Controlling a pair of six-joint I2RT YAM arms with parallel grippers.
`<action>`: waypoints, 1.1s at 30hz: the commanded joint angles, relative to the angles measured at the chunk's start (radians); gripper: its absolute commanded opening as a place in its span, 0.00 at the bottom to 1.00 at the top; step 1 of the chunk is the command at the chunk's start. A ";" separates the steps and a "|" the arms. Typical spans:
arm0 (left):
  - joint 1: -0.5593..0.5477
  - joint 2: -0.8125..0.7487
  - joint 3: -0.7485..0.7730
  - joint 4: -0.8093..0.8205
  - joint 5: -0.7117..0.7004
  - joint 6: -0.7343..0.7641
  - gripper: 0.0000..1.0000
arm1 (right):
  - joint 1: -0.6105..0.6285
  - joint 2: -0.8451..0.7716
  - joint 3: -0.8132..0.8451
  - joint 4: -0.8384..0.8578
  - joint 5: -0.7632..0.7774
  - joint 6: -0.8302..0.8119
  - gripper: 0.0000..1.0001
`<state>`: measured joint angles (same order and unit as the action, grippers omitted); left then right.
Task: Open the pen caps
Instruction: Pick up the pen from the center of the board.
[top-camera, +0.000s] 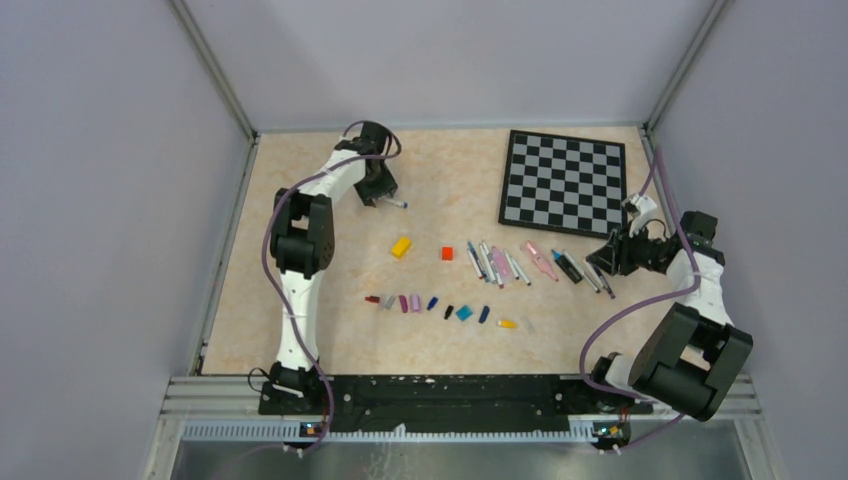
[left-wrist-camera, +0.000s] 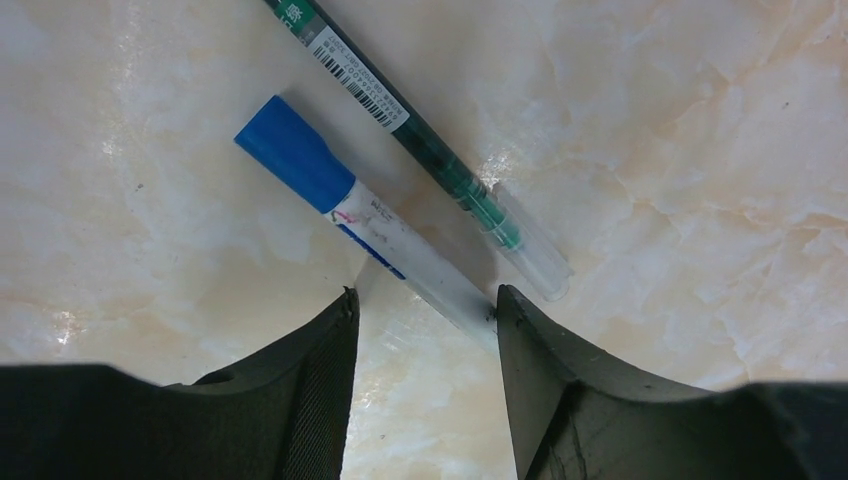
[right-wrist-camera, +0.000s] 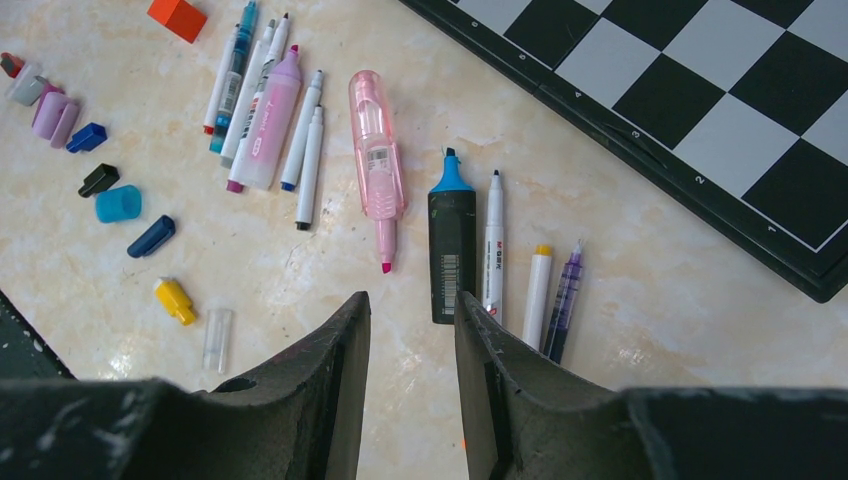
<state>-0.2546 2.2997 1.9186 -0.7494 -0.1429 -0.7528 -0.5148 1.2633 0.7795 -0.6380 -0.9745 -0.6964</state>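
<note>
A white pen (left-wrist-camera: 405, 250) with a blue cap (left-wrist-camera: 295, 160) lies beside a green pen (left-wrist-camera: 430, 150) with a clear cap (left-wrist-camera: 530, 250). My left gripper (left-wrist-camera: 422, 300) is open just above them, and the white barrel's end touches its right finger; this gripper (top-camera: 386, 196) is at the far left. Uncapped pens (top-camera: 520, 265) lie in a row mid-table: a pink highlighter (right-wrist-camera: 375, 160), a black highlighter (right-wrist-camera: 452, 250) and thin white pens (right-wrist-camera: 494, 245). Loose pen caps (top-camera: 440, 308) lie in a line, among them yellow (right-wrist-camera: 175, 300), cyan (right-wrist-camera: 118, 203) and clear (right-wrist-camera: 216, 338). My right gripper (right-wrist-camera: 411, 300) hangs open and empty over the far ends of the rightmost pens.
A chessboard (top-camera: 565, 182) lies at the back right, close to the right arm. A yellow block (top-camera: 401, 247) and a small red cube (top-camera: 447, 253) sit mid-table, left of the pens. Walls close in the table on three sides.
</note>
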 joint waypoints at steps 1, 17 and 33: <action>0.006 -0.036 -0.032 -0.039 -0.002 0.006 0.55 | -0.007 -0.022 0.009 0.003 -0.027 -0.018 0.35; 0.026 -0.350 -0.529 0.047 -0.097 0.063 0.22 | -0.008 -0.033 0.010 -0.003 -0.036 -0.022 0.35; 0.078 -0.602 -0.693 0.196 -0.006 0.384 0.00 | -0.009 -0.062 0.004 -0.023 -0.085 -0.042 0.35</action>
<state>-0.1825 1.8854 1.2846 -0.6449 -0.2207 -0.4953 -0.5148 1.2320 0.7792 -0.6563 -0.9997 -0.6998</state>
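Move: The blue-capped marker lies nearly crosswise just beneath the left hand's open fingers, its middle about 1 cm to the left, level fore and aft, and 2 cm below, with its cap to the left. The green pen is some 3 cm ahead and 3 cm left of the hand; the yellow block is about 13 cm back and 5 cm right, the orange block 16 cm back and 16 cm right. From the right hand the marker is roughly 22 cm ahead, 52 cm left, 10 cm below. Staying low and sinking only about a centimetre, the left hand draws the blue-capped marker back some 12 cm, away from the green pen, then carries on to the left for most of its 8 cm sideways travel, into the clear table left of the yellow block. Its half-open fingers close all the way along until they pinch the white body near the butt end, while the wrist rolls and tilts a little, some 10 to 15 degrees. ##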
